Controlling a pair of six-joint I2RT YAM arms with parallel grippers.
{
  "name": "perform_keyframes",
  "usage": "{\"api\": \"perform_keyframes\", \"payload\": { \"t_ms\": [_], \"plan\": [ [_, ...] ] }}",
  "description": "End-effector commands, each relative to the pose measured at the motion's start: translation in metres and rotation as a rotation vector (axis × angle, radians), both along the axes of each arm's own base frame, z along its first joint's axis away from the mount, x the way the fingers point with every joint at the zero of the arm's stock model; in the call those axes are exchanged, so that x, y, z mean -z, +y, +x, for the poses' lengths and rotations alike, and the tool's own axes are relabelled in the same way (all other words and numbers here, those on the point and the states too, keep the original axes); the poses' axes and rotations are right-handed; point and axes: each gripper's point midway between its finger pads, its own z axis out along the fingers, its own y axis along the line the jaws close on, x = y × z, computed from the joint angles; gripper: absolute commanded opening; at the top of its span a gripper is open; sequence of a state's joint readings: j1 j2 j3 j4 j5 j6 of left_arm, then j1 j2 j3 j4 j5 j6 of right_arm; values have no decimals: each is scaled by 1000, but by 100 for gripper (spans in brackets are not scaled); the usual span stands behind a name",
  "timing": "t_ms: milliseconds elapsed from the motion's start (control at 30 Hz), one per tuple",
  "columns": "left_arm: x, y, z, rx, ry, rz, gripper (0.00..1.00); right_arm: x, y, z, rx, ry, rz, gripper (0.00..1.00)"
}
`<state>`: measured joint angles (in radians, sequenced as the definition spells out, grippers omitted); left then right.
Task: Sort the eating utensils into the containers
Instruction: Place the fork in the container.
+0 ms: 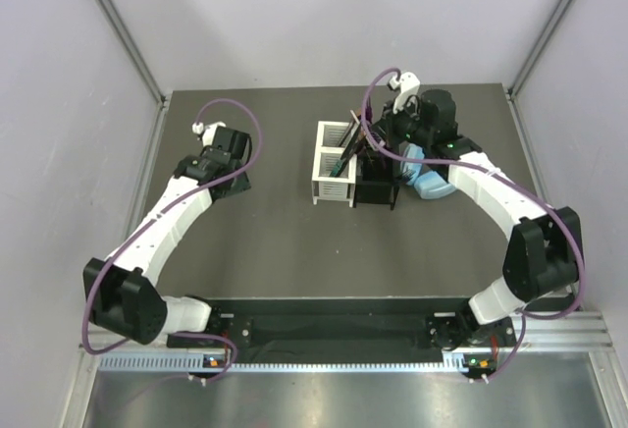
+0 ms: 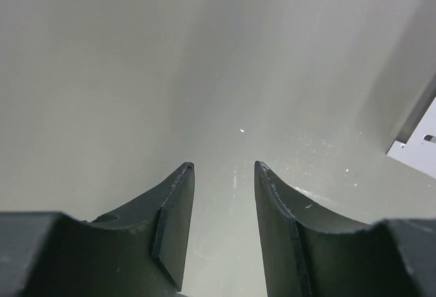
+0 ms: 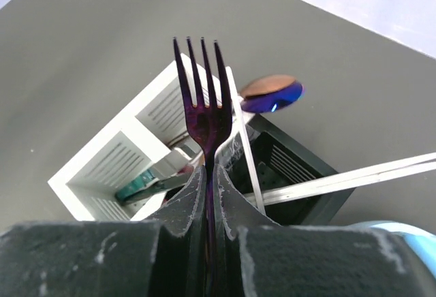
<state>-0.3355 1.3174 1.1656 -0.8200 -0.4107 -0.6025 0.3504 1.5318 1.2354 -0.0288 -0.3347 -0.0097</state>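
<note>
My right gripper [image 3: 210, 171] is shut on the neck of an iridescent purple fork [image 3: 202, 99], tines pointing away from the camera. It hangs above the white caddy [image 3: 116, 167] and the black caddy [image 3: 306, 174], which stand side by side. A green-handled knife [image 3: 139, 189] leans in the white caddy. A purple-blue spoon [image 3: 272, 92] and pale sticks [image 3: 354, 178] stick out of the black one. From above, the right gripper [image 1: 385, 138] is over the two caddies [image 1: 334, 168]. My left gripper [image 2: 223, 166] is open over bare table, holding nothing.
A light-blue dish lies just right of the black caddy [image 1: 376, 183], under the right arm. The left gripper [image 1: 234, 175] is well left of the caddies. A corner of the white caddy [image 2: 415, 147] shows at the right edge of the left wrist view.
</note>
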Motion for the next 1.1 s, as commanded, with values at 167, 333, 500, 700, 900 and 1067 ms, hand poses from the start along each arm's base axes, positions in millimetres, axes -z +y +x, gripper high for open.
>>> {"api": "perform_keyframes", "payload": {
  "t_ms": [167, 333, 500, 700, 900, 1067],
  "plan": [
    [-20, -8, 18, 25, -56, -26, 45, -2, -1, -1, 6, -80, 88, 0],
    [-14, -15, 21, 34, -46, -52, 45, 7, -14, -26, 39, -55, 79, 0],
    [-13, -23, 27, 57, -44, -78, 45, 12, -25, -44, 69, -36, 75, 10],
    [-11, -32, 36, 89, -32, -94, 46, 13, -29, -46, 77, -17, 49, 31],
    [-8, -42, 46, 117, 2, -108, 47, -5, -29, -35, 108, -27, 61, 38],
    [-13, -47, 57, 131, 2, -113, 49, -65, -53, -19, 231, -106, 72, 45]
  ]
}}
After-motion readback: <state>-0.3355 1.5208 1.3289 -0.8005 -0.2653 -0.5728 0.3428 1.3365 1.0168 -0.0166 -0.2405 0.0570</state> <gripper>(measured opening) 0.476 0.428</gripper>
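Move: The black container that the fork goes to lies almost under the right hand: its middle is about 2 cm ahead, level sideways and some 19 cm below. Beside it stands the white container, 2 cm ahead and about 11 cm left of the hand; the chopsticks rise some 9 cm ahead and 5 cm right, the headphones about 6 cm ahead and 14 cm right. From the left hand the black container lies roughly 13 cm ahead, 32 cm right and 11 cm lower. The fork, already pinched in the right fingers with its tines up, is lowered about 5 cm towards the black container while drawn back and slightly right. Near the lowest point the fingers open to a little under half and let go of the handle, and the hand lifts some 2 to 3 cm, dips slightly, then rises again. The left hand, empty, drifts about 4 cm forward and 4 cm right, towards the containers. ##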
